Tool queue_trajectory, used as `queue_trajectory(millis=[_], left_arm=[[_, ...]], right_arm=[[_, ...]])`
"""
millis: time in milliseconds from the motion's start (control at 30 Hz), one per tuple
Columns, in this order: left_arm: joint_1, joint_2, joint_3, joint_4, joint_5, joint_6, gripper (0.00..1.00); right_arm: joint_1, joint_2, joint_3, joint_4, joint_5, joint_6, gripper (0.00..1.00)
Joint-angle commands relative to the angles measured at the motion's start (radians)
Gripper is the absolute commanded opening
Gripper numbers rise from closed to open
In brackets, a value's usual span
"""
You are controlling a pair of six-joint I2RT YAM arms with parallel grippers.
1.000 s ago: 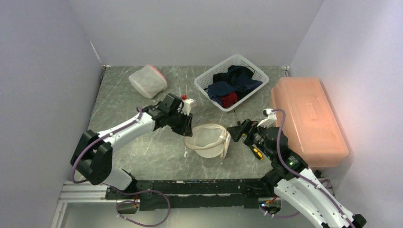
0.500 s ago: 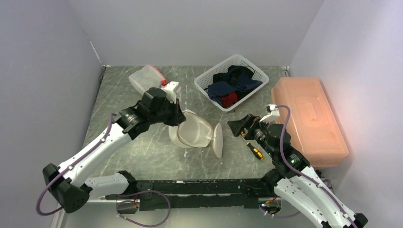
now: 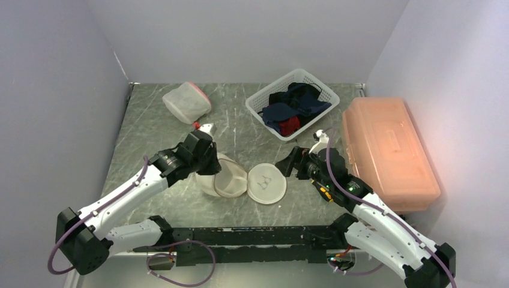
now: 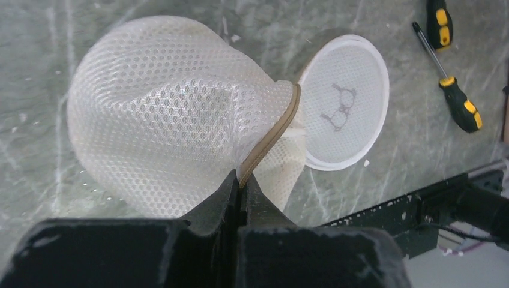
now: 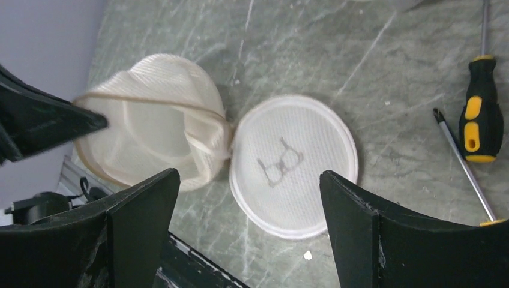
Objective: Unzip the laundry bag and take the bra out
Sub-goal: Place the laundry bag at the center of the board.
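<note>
The laundry bag [image 3: 227, 182] is a white mesh pouch lying on its side on the table, its mouth open. Its round flap [image 3: 267, 183] lies flat beside it, joined at one edge. My left gripper [image 4: 242, 180] is shut on the bag's tan rim [image 4: 270, 135], with the mesh body [image 4: 162, 120] bulging beyond the fingers. My right gripper [image 5: 249, 175] is open, hovering well above the flap [image 5: 294, 162] with nothing between its fingers. The bag's inside [image 5: 150, 126] shows only pale mesh. No bra is visible.
A black-and-yellow screwdriver [image 3: 324, 192] lies right of the flap, and another one [image 4: 441, 24] lies beyond it. A white basket [image 3: 258, 111] of dark clothes stands at the back, an orange box [image 3: 387, 150] at the right, another mesh pouch [image 3: 186, 102] at the back left.
My left gripper closed on the bag's rim and dragged the bag toward the near left. The flap dropped flat onto the table. My right gripper shifted left over the flap.
</note>
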Motion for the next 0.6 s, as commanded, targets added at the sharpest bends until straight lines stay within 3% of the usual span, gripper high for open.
queue_trajectory(millis=[0, 200, 567], left_arm=[[-0.002, -0.043, 0.032, -0.060, -0.161, -0.050, 0.03], [-0.002, -0.026, 0.014, -0.097, -0.199, -0.083, 0.03], [-0.002, -0.050, -0.038, -0.022, -0.151, -0.074, 0.03]], right_arm=[[0.000, 0.018, -0.055, 0.062, -0.035, 0.017, 0.91], [0.002, 0.057, -0.111, 0.026, 0.011, 0.026, 0.86], [0.008, 0.246, -0.197, 0.142, 0.016, 0.075, 0.67]])
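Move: The left hand still pinches the tan rim of the laundry bag, whose body hangs roughly 3 cm ahead and 8 cm below; its round lid lies level ahead, about 16 cm to the right and 13 cm down. From the empty, wide-open right hand the lid is level ahead, some 7 cm left and 15 cm below, with the bag body 2 cm ahead and 23 cm left. The short screwdriver lies 8 cm ahead and 7 cm right, the long one level ahead, 10 cm right. The right hand sinks steadily by about 12 cm towards the table beside the lid's right edge, easing back some 2.5 cm, while its wrist tips the fingers further down and they narrow from wide open to about two thirds, still gripping nothing. The left hand keeps its pinch on the bag's rim and draws it about 3 cm left with a slight counter-clockwise turn in the first half, then holds there, sinking barely. ##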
